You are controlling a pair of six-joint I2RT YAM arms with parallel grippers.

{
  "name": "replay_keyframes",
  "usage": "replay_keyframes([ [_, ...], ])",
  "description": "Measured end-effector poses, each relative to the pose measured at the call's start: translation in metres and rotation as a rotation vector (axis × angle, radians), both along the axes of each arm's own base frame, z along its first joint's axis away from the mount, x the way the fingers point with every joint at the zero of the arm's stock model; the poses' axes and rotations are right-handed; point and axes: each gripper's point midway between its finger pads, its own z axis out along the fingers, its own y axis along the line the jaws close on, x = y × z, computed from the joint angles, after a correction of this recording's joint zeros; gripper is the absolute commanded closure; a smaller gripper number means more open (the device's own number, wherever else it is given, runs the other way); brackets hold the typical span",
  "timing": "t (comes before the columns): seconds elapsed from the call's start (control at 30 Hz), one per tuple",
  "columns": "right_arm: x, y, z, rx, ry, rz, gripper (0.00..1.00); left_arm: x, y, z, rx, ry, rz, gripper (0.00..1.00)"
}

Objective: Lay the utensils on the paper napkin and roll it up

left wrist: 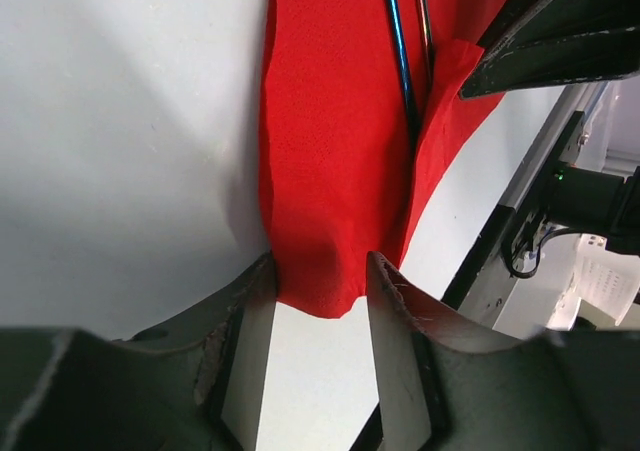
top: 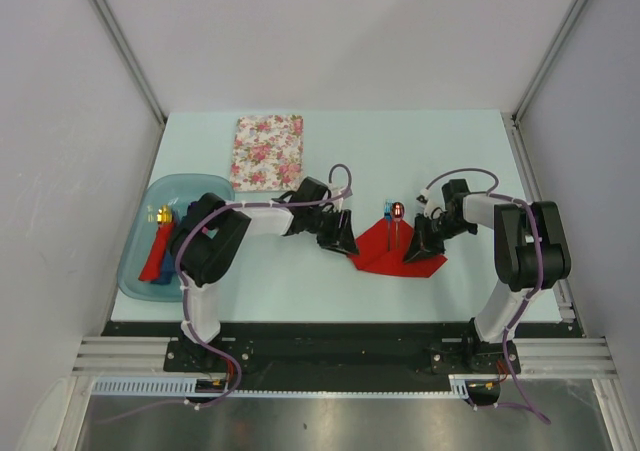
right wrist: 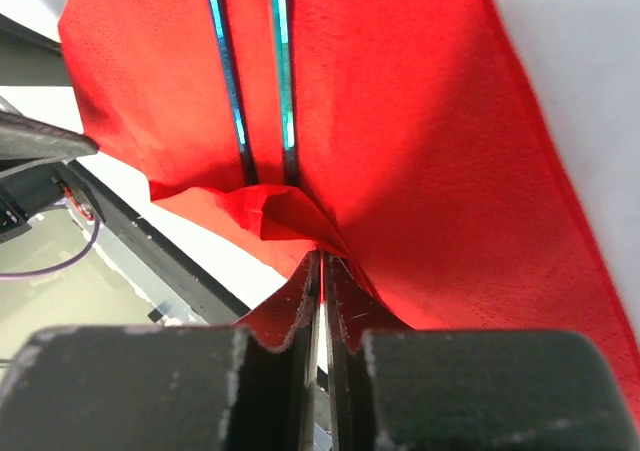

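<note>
The red paper napkin lies spread on the table, with the blue fork and the red-gold headed spoon side by side on it, heads past its far edge. In the right wrist view both thin handles run down the napkin into a raised fold. My right gripper is shut on that fold at the napkin's right side. My left gripper is open at the napkin's left corner, which sits between the fingertips without being clamped. The fork's handle shows beyond it.
A floral napkin lies at the back left. At the far left a translucent blue tray holds a red roll with a gold-tipped utensil. The table's black front rail runs just below the napkin.
</note>
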Motion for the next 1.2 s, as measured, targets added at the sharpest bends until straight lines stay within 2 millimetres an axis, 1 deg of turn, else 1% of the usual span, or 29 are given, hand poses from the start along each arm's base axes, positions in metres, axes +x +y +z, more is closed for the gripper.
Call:
replay_keyframes([
  [0.17,-0.001,0.007,0.005,0.037,0.0,0.01,0.88,-0.002,0.001,-0.002,-0.001,0.006,0.005,0.6],
  [0.5,-0.001,0.03,0.02,0.144,-0.023,0.045,0.88,-0.004,0.0,-0.002,-0.01,0.016,0.007,0.59],
  [0.57,0.0,0.034,0.022,0.163,-0.028,0.049,0.88,-0.004,0.0,-0.002,-0.015,0.019,0.009,0.6],
  [0.67,0.001,0.038,0.02,0.181,-0.02,0.048,0.88,-0.004,-0.001,-0.002,-0.021,0.021,0.011,0.62],
  [0.8,0.003,0.04,0.011,0.188,0.0,0.039,0.88,-0.006,-0.002,-0.001,-0.035,0.026,0.008,0.64],
  [1.0,0.005,0.042,0.007,0.186,0.005,0.032,0.88,-0.007,-0.008,0.007,-0.077,0.036,0.001,0.65],
  [1.03,0.006,0.042,0.007,0.186,0.002,0.033,0.89,-0.007,-0.009,0.008,-0.084,0.035,-0.002,0.69],
  [1.1,0.007,0.042,0.006,0.182,-0.003,0.032,0.89,-0.007,-0.012,0.011,-0.103,0.039,-0.006,0.73],
  [1.2,0.007,0.041,0.005,0.173,-0.006,0.032,0.89,-0.009,-0.016,0.016,-0.128,0.043,-0.017,0.86],
])
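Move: The napkin's left corner already stands between the left gripper's open fingertips, about 1 cm below its hand point. From there the fork's middle is roughly 8 cm right and 4 cm ahead, and the spoon's 10 cm right and 4 cm ahead. The right gripper's shut tips are at the folded-up flap. The flap edge over the fork handle is some 4 cm to their left and 1 cm ahead, with the spoon's middle 2 cm left and 4 cm ahead. Hop the right gripper about 4 cm left along the flap, rising some 2 cm over the spoon handle, then set its still-shut tips back down on the flap by the fork handle, rolling about 10 degrees. Meanwhile hold the left gripper almost still while it closes gradually on the napkin's left corner, then ease it right and up, just under 2 cm each way, keeping the corner pinched. ##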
